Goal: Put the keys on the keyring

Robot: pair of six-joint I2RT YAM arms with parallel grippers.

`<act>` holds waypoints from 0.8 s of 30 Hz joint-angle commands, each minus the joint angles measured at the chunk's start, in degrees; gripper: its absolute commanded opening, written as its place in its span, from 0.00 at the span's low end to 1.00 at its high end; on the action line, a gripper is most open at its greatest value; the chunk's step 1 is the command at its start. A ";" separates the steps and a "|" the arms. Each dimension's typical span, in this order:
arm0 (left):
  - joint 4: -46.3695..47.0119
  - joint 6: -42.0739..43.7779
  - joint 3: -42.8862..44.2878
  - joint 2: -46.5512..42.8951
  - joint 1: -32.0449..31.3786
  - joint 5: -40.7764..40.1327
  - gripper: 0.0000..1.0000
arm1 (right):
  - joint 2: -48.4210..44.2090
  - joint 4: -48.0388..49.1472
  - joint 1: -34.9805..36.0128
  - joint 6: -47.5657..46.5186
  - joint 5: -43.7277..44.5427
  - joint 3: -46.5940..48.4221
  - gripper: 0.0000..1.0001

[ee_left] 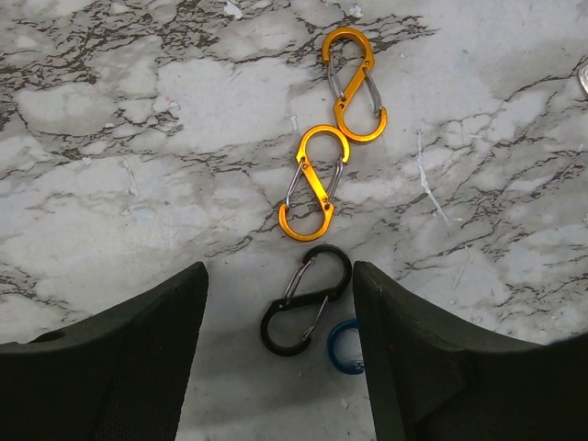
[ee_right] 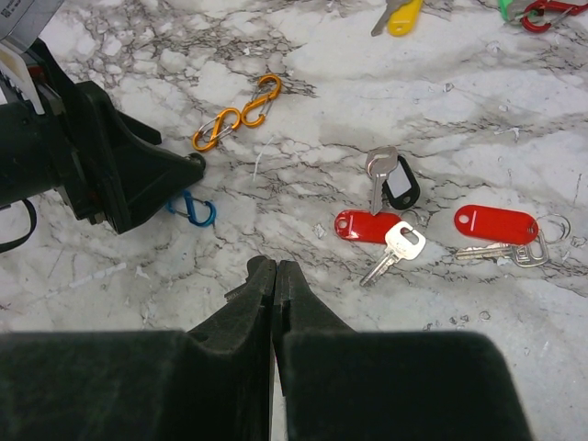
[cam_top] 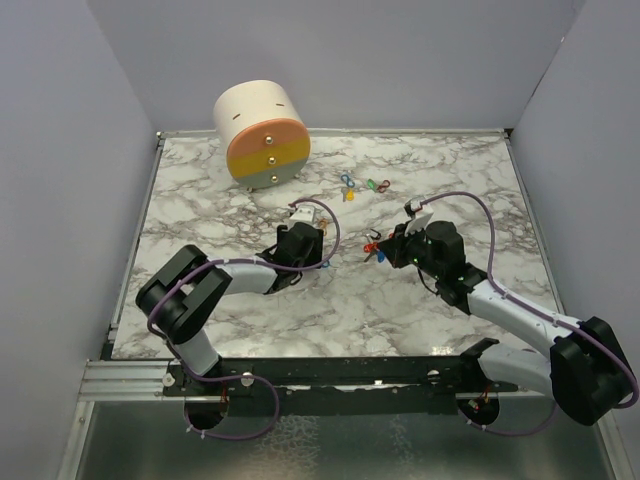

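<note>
My left gripper (ee_left: 279, 266) hangs open just over the marble, its fingers straddling a black figure-8 clip (ee_left: 306, 300) and partly covering a blue clip (ee_left: 342, 346). Two orange clips (ee_left: 315, 183) lie further out. My right gripper (ee_right: 275, 265) is shut on a key with a blue tag. Ahead of it lie a black-headed key (ee_right: 386, 179), a white-headed key (ee_right: 395, 250) and two red tags (ee_right: 366, 226), the right one (ee_right: 495, 223) with a key and a thin metal ring (ee_right: 557, 226). A yellow-headed key (ee_right: 404, 16) and small coloured clips (cam_top: 362, 187) lie further back.
A cream cylinder with a pink, orange and grey drawer front (cam_top: 262, 135) stands at the back left. Grey walls close the table on three sides. The left arm's gripper body (ee_right: 119, 175) fills the left side of the right wrist view.
</note>
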 commanded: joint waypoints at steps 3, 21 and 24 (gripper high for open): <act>-1.04 0.49 -1.78 -2.27 0.00 -2.39 0.66 | 1.90 0.71 0.81 -1.11 -2.51 1.85 0.01; -2.68 0.16 -3.46 -5.45 0.80 -3.29 0.66 | 18.43 -2.88 13.28 -0.95 1.71 8.41 0.01; -2.69 0.27 -3.63 -5.83 0.88 -3.09 0.66 | 19.22 -2.80 13.53 -0.68 2.61 8.46 0.09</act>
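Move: The black S-carabiner lies almost under the left hand, about 1 cm back, 1 cm right and 2 cm below, against its right fingertip; from the right hand, which holds the blue-tagged key, it is some 19 cm left, 2 cm ahead and 10 cm down. From the left hand the blue carabiner lies about 5 cm right and 3 cm back, the nearer orange one 5 cm ahead and 3 cm right. A red-tagged key sits 6 cm ahead and 4 cm left of the right hand. After a brief hold, the right arm carries the pinched blue-tagged key about 7 cm left and nearly as far down while drawing back some 4 cm, towards the carabiners, its wrist swinging counter-clockwise and tipping down by 10 to 15 degrees. Meanwhile the left hand, low over the table with its fingers still wide apart, eases about 2 cm left and 1 cm back, its right fingertip dragging the black carabiner along, away from the blue one. ##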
